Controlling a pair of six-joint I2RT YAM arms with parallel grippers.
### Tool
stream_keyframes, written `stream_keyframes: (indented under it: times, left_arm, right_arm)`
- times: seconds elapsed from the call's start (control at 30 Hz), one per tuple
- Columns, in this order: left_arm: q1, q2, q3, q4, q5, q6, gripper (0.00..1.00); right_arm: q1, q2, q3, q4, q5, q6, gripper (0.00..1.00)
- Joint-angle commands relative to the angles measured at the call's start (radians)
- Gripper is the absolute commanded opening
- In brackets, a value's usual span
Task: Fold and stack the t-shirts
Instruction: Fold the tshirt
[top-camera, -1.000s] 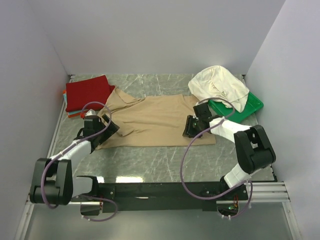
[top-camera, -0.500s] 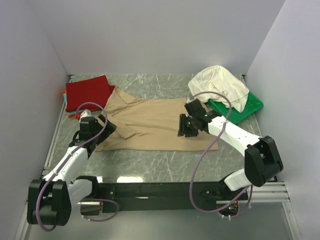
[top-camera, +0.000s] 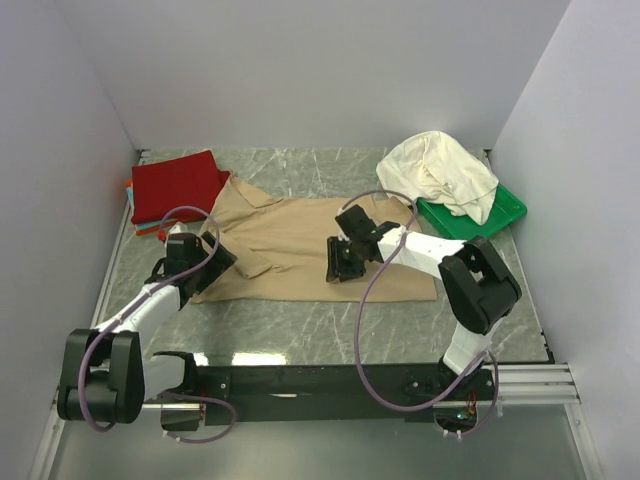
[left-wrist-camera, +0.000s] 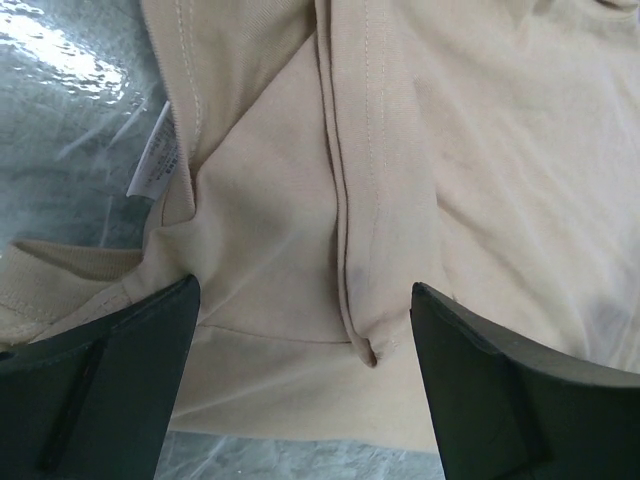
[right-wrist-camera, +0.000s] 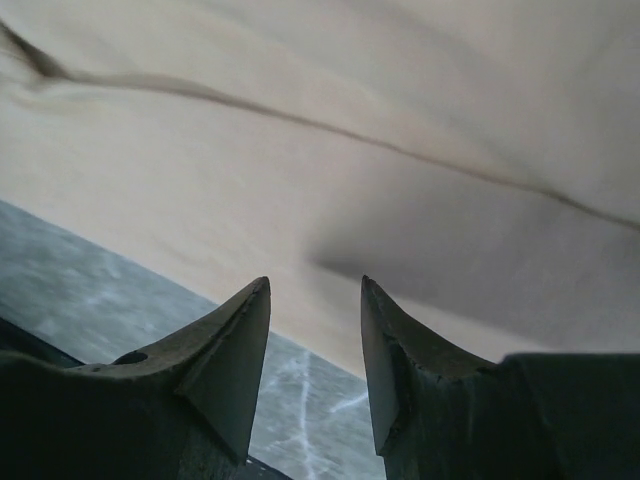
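The tan t-shirt (top-camera: 290, 240) lies spread flat across the middle of the table. My left gripper (top-camera: 218, 258) hangs wide open over its left end, with a seam fold of the tan t-shirt (left-wrist-camera: 450, 150) and a white label (left-wrist-camera: 155, 160) showing between the fingers (left-wrist-camera: 303, 300). My right gripper (top-camera: 335, 270) hovers over the shirt's near hem at mid-width, open with a narrow gap (right-wrist-camera: 315, 290) and nothing in it. The tan t-shirt (right-wrist-camera: 300, 120) fills its view above the fingertips. A folded red t-shirt (top-camera: 175, 185) lies back left. A crumpled cream t-shirt (top-camera: 440, 172) sits back right.
A green tray (top-camera: 495, 215) lies under the cream shirt at the back right. An orange edge (top-camera: 148, 230) peeks from under the red shirt. White walls close in the left, back and right. Bare marble table (top-camera: 300, 325) runs along the near side.
My right gripper has slid left along the tan shirt's near hem, from its right end to about mid-width. The left gripper has stayed over the left end, still open.
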Motion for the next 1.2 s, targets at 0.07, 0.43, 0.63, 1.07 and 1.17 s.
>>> stream_keyframes:
  times: [0.07, 0.43, 0.63, 1.07, 1.17]
  left_arm:
    - [0.004, -0.066, 0.0, -0.064, -0.073, -0.019, 0.92]
    - [0.004, -0.192, -0.064, -0.151, -0.094, -0.024, 0.92]
    - [0.004, -0.258, -0.099, -0.184, -0.093, -0.039, 0.92]
    - [-0.017, -0.41, -0.109, -0.254, -0.145, -0.078, 0.92]
    - [-0.02, -0.405, -0.106, -0.256, -0.148, -0.078, 0.92]
  right_arm:
    - [0.01, -0.025, -0.091, 0.035, 0.017, -0.007, 0.49]
    - [0.016, -0.05, -0.263, 0.018, 0.07, 0.033, 0.49]
    - [0.027, -0.119, -0.342, 0.017, 0.08, 0.064, 0.49]
    - [0.061, -0.218, -0.436, -0.029, 0.113, 0.116, 0.49]
    - [0.067, -0.247, -0.396, -0.051, 0.126, 0.105, 0.49]
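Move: The beige t-shirt lies spread beneath both grippers. Its middle is about 5 cm ahead, 5 cm left and 3 cm below the right hand; from the left hand it is some 23 cm right, 2 cm ahead and 1 cm below. The red folded stack is about 16 cm ahead and 10 cm left of the left hand. The green tray lies roughly 13 cm ahead and 31 cm right of the right hand. The right hand, fingers half open, sinks about 2.5 cm until its tips bear on the t-shirt, then drags it level back towards the robot and somewhat right, some 7 cm of backward travel in all. Alongside it the left hand, wide open at the shirt's left end, lifts a little, comes back about 5 cm and slightly left with a shallow dip that draws the cloth along, and rises again by about 1 cm, turning slightly counter-clockwise. ##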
